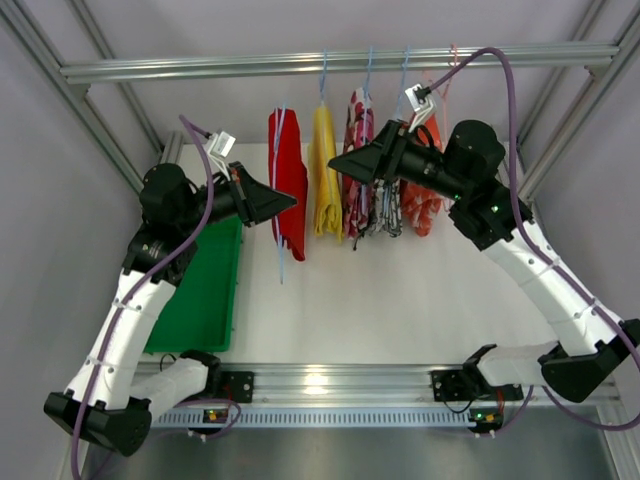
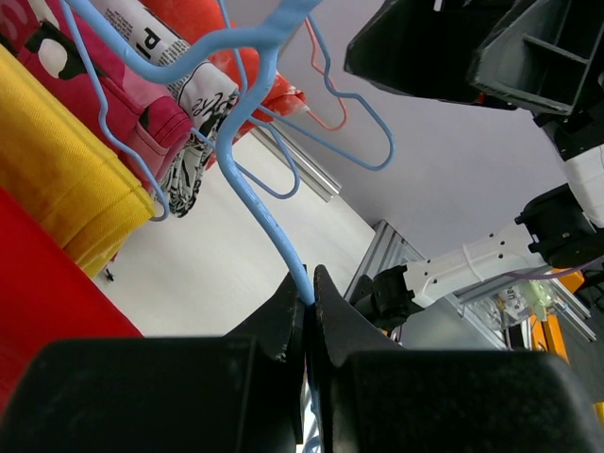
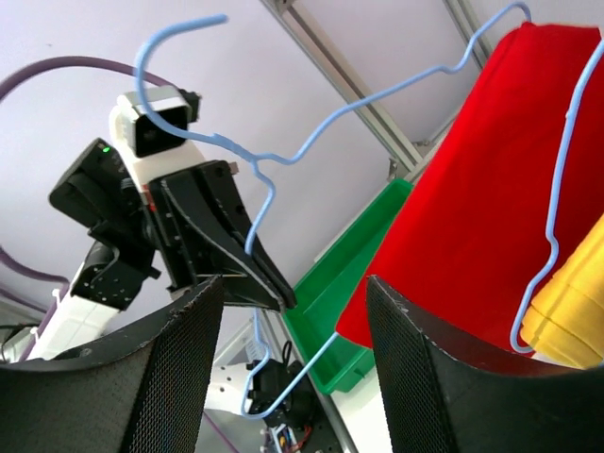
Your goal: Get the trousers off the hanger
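Note:
The red trousers (image 1: 290, 185) hang over a light blue hanger (image 1: 280, 240), off the rail and left of the other garments. My left gripper (image 1: 290, 203) is shut on that hanger's wire; the left wrist view shows the wire (image 2: 274, 226) pinched between the closed jaws (image 2: 310, 294), with red cloth (image 2: 47, 283) at lower left. The yellow trousers (image 1: 324, 170) hang on their own hanger. My right gripper (image 1: 336, 165) is open and empty beside them. In the right wrist view it (image 3: 293, 321) faces the red trousers (image 3: 472, 189), the hanger (image 3: 283, 156) and the left gripper (image 3: 241, 264).
Patterned garments (image 1: 372, 170) and an orange-red one (image 1: 425, 200) hang from the metal rail (image 1: 200, 68) behind my right gripper. A green bin (image 1: 205, 290) sits on the white table at the left, also in the right wrist view (image 3: 354, 283). Frame posts stand at both sides.

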Robot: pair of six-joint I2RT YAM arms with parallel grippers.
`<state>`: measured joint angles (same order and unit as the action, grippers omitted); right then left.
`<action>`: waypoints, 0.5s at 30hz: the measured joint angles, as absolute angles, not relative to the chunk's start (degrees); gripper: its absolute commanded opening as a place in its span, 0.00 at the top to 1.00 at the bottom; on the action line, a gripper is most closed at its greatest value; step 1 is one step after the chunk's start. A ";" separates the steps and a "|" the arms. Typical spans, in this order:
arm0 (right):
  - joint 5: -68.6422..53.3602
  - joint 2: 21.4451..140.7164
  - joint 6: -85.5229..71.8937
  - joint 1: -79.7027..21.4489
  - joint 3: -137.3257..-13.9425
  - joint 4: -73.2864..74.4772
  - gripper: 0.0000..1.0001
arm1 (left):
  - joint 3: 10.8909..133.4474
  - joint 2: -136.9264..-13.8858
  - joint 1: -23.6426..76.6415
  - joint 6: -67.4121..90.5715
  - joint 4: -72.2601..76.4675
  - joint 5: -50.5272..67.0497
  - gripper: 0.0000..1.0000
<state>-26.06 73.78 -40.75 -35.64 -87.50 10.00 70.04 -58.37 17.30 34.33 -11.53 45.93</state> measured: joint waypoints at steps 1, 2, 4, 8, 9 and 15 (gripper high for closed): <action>-25.76 73.36 -40.75 -35.86 -87.50 9.96 0.39 | 70.04 -58.37 17.30 34.33 -11.64 45.93 1.00; -25.47 73.06 -40.75 -36.18 -87.50 9.85 0.40 | 70.04 -58.37 17.30 34.33 -11.64 45.91 1.00; -25.08 72.77 -40.73 -37.23 -87.50 9.76 0.40 | 70.04 -58.37 17.30 34.35 -11.64 45.78 1.00; -24.14 73.73 -40.75 -40.14 -87.50 9.34 0.40 | 70.04 -58.37 17.30 34.37 -11.64 45.50 1.00; -23.83 74.41 -40.86 -40.82 -87.57 9.15 0.41 | 70.04 -58.39 17.30 34.39 -11.64 45.36 1.00; -22.46 80.36 -43.86 -43.11 -88.29 7.38 0.43 | 70.11 -58.41 17.30 34.70 -11.62 45.32 1.00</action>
<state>-22.46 80.36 -43.86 -43.11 -88.29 7.38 70.11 -58.41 17.30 34.70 -11.62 45.32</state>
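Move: The red trousers hang over the hanger's bar about 9 cm to the right hand's left, some 3 cm farther out and roughly 12 cm below. The yellow trousers are about 3 cm left of that hand and 6 cm ahead, the pink patterned pair 3 cm right and 7 cm ahead, both equally low. From the left hand, which already pinches the hanger's near shoulder wire, the red trousers lie about 8 cm ahead, 1 cm left and 12 cm below. The left fingers keep their shut pinch on the hanger's shoulder and hold still. The right hand, its fingers kept a little over half open, heads for the red trousers: it first eases back about 2 cm, then sweeps left some 5.5 cm, sinking about 3 cm and coming forward again as it tips slightly down. No touch by its fingers can be made out. ##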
